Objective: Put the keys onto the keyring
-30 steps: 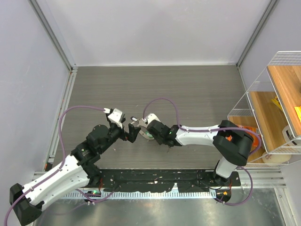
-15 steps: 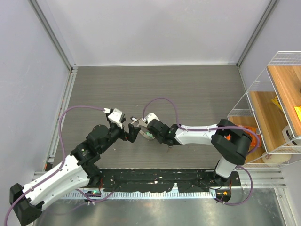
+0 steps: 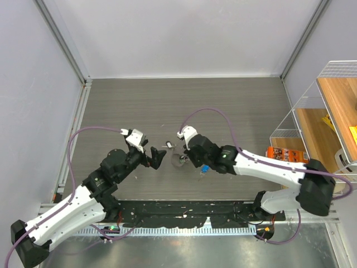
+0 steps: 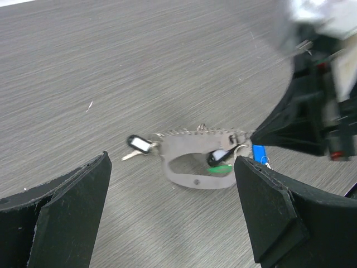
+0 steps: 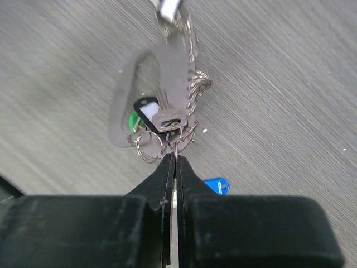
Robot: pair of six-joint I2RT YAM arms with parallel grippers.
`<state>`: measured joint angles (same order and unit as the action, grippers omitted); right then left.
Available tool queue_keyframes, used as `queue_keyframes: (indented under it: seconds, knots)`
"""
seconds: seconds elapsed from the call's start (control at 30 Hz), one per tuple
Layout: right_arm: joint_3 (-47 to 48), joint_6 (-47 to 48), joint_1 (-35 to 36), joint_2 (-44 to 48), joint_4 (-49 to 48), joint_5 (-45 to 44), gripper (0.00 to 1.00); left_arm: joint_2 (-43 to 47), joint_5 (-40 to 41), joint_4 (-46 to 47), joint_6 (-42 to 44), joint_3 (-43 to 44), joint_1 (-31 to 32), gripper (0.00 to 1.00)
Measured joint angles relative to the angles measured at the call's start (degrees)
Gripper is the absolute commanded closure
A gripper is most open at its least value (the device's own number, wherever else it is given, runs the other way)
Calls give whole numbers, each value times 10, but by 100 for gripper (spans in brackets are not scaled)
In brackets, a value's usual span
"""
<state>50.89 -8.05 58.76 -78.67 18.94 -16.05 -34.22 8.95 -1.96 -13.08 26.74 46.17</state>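
The keyring (image 5: 167,67) is a grey metal loop, seen in the right wrist view hanging from small wire rings. My right gripper (image 5: 176,157) is shut, pinching one of those rings. A black key with a white label (image 5: 148,111) and a green key (image 5: 131,123) hang on the loop. A blue key (image 5: 217,186) lies on the table beside the fingers. In the left wrist view the keyring (image 4: 195,181) is low over the table ahead of my open left gripper (image 4: 170,187), which holds nothing. Another black key (image 4: 138,144) sticks out at its left end.
From above, the left gripper (image 3: 154,158) and right gripper (image 3: 179,158) face each other mid-table with the keyring (image 3: 176,161) between them. An orange packet (image 3: 283,154) lies at the right, next to a wire shelf rack (image 3: 312,106) with wooden boards.
The right gripper has closed on a small ring of the keyring. The right arm's elbow has swung out to the right. The left gripper has stayed in place.
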Motion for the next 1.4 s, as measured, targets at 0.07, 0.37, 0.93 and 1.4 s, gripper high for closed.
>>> queue_keyframes:
  seconds: [0.07,0.37,0.93,1.4]
  knots:
    - [0,0,1,47,15,20,95,9,0,0,0,-2,0,1]
    - [10,11,3,168,89,99,95,42,-13,3,-1,-14,0,0]
    - [71,89,8,263,155,285,95,67,-257,120,-14,-45,0,0]
    - [107,117,10,261,170,379,95,33,-413,277,-95,-70,0,0]
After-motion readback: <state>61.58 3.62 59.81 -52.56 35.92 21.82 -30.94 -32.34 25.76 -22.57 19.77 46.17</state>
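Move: The keyring, already off its spot and pinched in the shut right fingers, hangs with its middle roughly 2 cm ahead, 4 cm left and 4 cm below that hand. The open left gripper is level with the right hand, about 12 cm left and 10 cm above. The blue-tagged key lies 3 cm back, 6 cm right and 9 cm below it, the black tag some 6 cm ahead, 8 left and 8 below. From the left hand the keyring is about 3 cm ahead, 8 right and 14 below. The keyring, still pinched in the right fingers, is carried up about 17 cm and back 13 towards the left gripper, the right hand turning some 40 degrees counter-clockwise and rolling its left side up. The left hand, hardly moving at first, draws back about 11 cm, rising and going right, and swings clockwise until its wide-open fingers face the keyring. ##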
